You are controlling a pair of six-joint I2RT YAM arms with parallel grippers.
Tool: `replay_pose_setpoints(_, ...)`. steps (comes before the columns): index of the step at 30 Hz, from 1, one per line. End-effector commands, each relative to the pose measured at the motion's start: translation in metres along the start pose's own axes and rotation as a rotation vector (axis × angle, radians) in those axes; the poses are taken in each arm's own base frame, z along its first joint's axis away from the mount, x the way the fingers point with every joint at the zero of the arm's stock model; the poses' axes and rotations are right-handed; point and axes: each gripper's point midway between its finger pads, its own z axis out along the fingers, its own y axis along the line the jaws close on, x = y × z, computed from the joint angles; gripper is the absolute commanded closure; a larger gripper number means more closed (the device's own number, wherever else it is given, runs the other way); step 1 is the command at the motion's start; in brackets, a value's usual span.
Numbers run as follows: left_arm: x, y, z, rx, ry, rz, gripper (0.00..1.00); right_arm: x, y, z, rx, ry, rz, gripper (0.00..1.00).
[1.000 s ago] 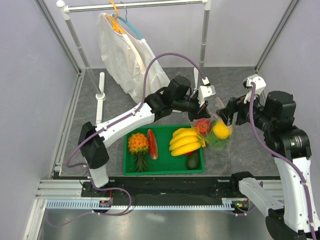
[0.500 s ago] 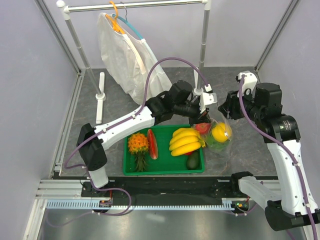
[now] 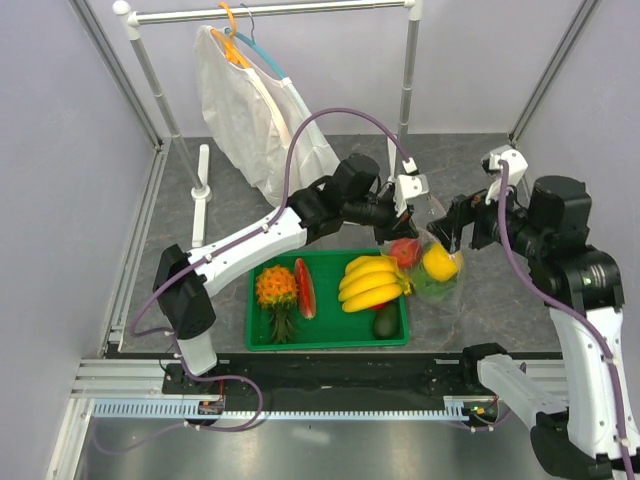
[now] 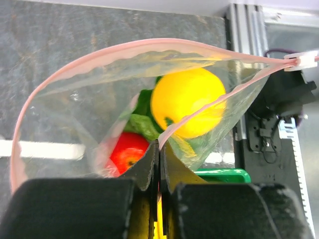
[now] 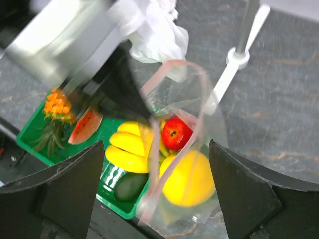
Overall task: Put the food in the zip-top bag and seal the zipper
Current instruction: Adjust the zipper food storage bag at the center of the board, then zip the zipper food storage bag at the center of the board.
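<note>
The zip-top bag hangs just right of the green tray, mouth open. Inside are the round yellow fruit, the red tomato and the green lettuce. My left gripper is shut on the near side of the pink zipper, holding the bag up; the fruit, tomato and lettuce show below through the mouth. My right gripper is open and empty, hovering over the bag's right side; its view shows the fruit and tomato between its fingers.
A green tray holds a banana bunch, a pineapple, a watermelon slice and an avocado. A white garment hangs on a rack at the back; its right post stands behind the grippers.
My right gripper pulled back and up from the bag, then came down beside it again. My left gripper kept its hold on the zipper, shifting slightly.
</note>
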Motion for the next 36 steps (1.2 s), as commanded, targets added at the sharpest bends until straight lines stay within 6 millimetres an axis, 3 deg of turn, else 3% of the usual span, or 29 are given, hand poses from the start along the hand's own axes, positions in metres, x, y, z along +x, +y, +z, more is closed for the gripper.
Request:
replay_pose_setpoints(1, -0.027, 0.015, -0.008, 0.002, -0.079, -0.062, 0.98, 0.008, 0.025, -0.030, -0.105, -0.036, -0.165, 0.08)
replay_pose_setpoints(4, -0.031, 0.015, -0.010, 0.027, -0.100, -0.083, 0.98, 0.038, 0.018, -0.034, -0.091, -0.008, -0.281, 0.08)
replay_pose_setpoints(6, -0.032, 0.013, -0.011, 0.060, -0.110, -0.114, 0.98, 0.040, 0.016, -0.038, -0.072, -0.063, -0.338, 0.12)
replay_pose_setpoints(7, -0.032, 0.015, -0.012, 0.064, -0.115, -0.127, 0.98, 0.051, 0.011, -0.031, -0.064, -0.053, -0.336, 0.12)
replay_pose_setpoints(9, -0.032, 0.014, -0.013, 0.084, -0.119, -0.146, 0.98, 0.045, 0.007, -0.031, -0.023, -0.129, -0.374, 0.15)
replay_pose_setpoints(10, -0.032, 0.015, -0.013, 0.087, -0.122, -0.147, 0.98, 0.056, 0.002, -0.024, -0.015, -0.119, -0.367, 0.15)
replay_pose_setpoints(13, -0.031, 0.011, -0.014, 0.111, -0.125, -0.146, 0.98, 0.057, 0.000, -0.019, -0.008, -0.180, -0.395, 0.22)
replay_pose_setpoints(14, -0.031, 0.010, -0.014, 0.119, -0.124, -0.145, 0.98, 0.054, -0.001, -0.018, -0.002, -0.206, -0.406, 0.31)
replay_pose_setpoints(17, -0.031, 0.006, -0.014, 0.135, -0.124, -0.146, 0.98, 0.051, -0.005, -0.016, 0.022, -0.242, -0.423, 0.41)
replay_pose_setpoints(21, -0.030, 0.004, -0.014, 0.147, -0.124, -0.146, 0.98, 0.045, -0.007, -0.015, 0.036, -0.294, -0.437, 0.43)
replay_pose_setpoints(24, -0.029, 0.003, -0.015, 0.152, -0.123, -0.147, 0.98, 0.047, -0.005, -0.009, 0.014, -0.303, -0.453, 0.49)
replay_pose_setpoints(28, -0.028, 0.001, -0.017, 0.149, -0.119, -0.175, 0.98, 0.053, -0.005, -0.003, -0.008, -0.286, -0.498, 0.70)
replay_pose_setpoints(33, -0.030, -0.001, -0.020, 0.154, -0.125, -0.178, 0.98, 0.057, -0.003, -0.001, -0.028, -0.281, -0.542, 0.76)
replay_pose_setpoints(36, -0.030, -0.002, -0.022, 0.161, -0.127, -0.176, 0.98, 0.055, -0.002, -0.001, -0.030, -0.281, -0.545, 0.99)
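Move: Below the right hand's open fingers, some 7 cm down, about 3 cm back and 1 cm to the right, is the white slider at the near corner of the zipper bag's mouth. The yellow fruit inside the bag lies nearly straight below the hand by about 15 cm; the red tomato is 8 cm left of that fruit and 2 cm farther out. From the left hand, already pinching the rim, the slider lies about 8 cm back, 9 cm right and 2 cm lower. Swinging back about 6 cm and sinking as far, the right hand drops beside the bag, then eases some 3 cm forward to the near corner of the mouth, its fingertips tilting up about 25 degrees. Its wide-open fingers close almost shut, pinching the pink strip at the white slider. The left hand keeps its pinch on the rim, edging 2 cm forward and mostly back again while twisting some 13 degrees. ##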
